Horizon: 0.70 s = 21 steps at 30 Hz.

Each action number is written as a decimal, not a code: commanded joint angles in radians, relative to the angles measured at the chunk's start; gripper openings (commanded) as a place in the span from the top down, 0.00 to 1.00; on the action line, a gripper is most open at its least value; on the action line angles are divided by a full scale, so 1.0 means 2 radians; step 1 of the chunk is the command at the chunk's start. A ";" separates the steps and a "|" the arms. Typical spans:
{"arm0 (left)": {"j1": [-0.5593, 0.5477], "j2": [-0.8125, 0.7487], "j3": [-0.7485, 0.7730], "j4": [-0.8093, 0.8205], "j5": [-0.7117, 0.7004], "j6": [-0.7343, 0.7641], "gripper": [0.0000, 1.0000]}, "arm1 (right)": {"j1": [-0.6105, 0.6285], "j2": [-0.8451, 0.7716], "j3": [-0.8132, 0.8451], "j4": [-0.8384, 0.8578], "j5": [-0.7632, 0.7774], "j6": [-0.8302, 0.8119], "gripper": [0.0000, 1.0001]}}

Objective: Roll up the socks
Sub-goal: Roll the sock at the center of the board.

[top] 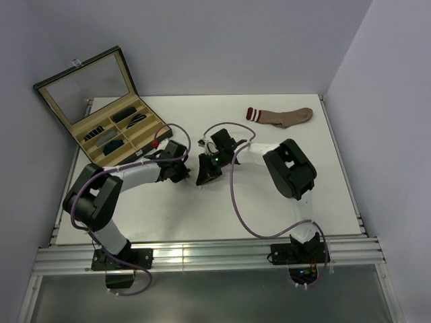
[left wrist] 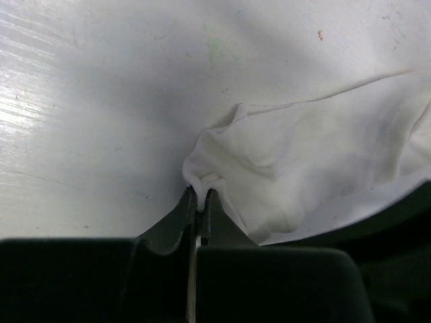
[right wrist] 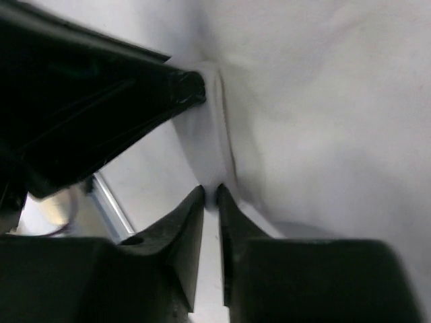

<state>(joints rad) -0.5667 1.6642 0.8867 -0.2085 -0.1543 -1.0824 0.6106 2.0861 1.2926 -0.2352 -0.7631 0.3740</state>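
A white sock (left wrist: 303,168) lies crumpled on the white table. My left gripper (left wrist: 201,194) is shut on a bunched fold at its edge. In the right wrist view the same white sock (right wrist: 316,114) fills the right side, and my right gripper (right wrist: 210,192) is opening at its folded edge, with only a narrow slit between the jaws. The left arm's black finger (right wrist: 182,87) touches the sock just beyond. From above, the left gripper (top: 183,171) and the right gripper (top: 205,176) meet tip to tip at mid-table and hide the sock. A brown sock (top: 279,116) with a red-and-white cuff lies flat at the back right.
An open case with a glass lid (top: 87,86) stands at the back left. Its compartments hold several dark rolls (top: 116,143). A metal rail (top: 202,256) runs along the near edge by the arm bases. Walls close in the table's back and right sides.
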 commanded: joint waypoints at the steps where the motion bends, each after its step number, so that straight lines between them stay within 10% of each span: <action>1: 0.000 0.018 0.021 -0.052 -0.013 0.025 1.00 | 0.015 -0.063 -0.040 0.022 0.095 -0.065 0.76; 11: 0.020 0.034 0.073 -0.101 0.031 0.083 1.00 | 0.080 -0.221 -0.213 0.235 0.316 -0.142 0.47; 21: 0.024 0.058 0.113 -0.129 0.052 0.116 1.00 | 0.177 -0.195 -0.211 0.302 0.476 -0.218 0.45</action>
<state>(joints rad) -0.5240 1.7630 1.0763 -0.4213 -0.0757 -0.8970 0.9283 1.6760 0.8398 0.2714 0.0177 0.0193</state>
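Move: The white sock lies almost at my right hand's fingers, its edge still between the barely parted tips. Its bunched end, in my left fingers, is about 5 cm to the left and 2 cm ahead. The sock's middle is some 6 cm ahead and 3 cm to the right of my right hand; from my left hand it is about 3 cm ahead and 8 cm to the right, just below. The box stands roughly 16 cm ahead and 20 cm left of my left hand. I open my right fingers to about half and come free of the sock's edge, rising nearly 4 cm while I swing about 3 cm right and then back left, rolling that hand some 55 degrees so its top tips back towards me. My left hand stays almost in place, keeps its pinch on the bunched end, and turns slightly clockwise. ##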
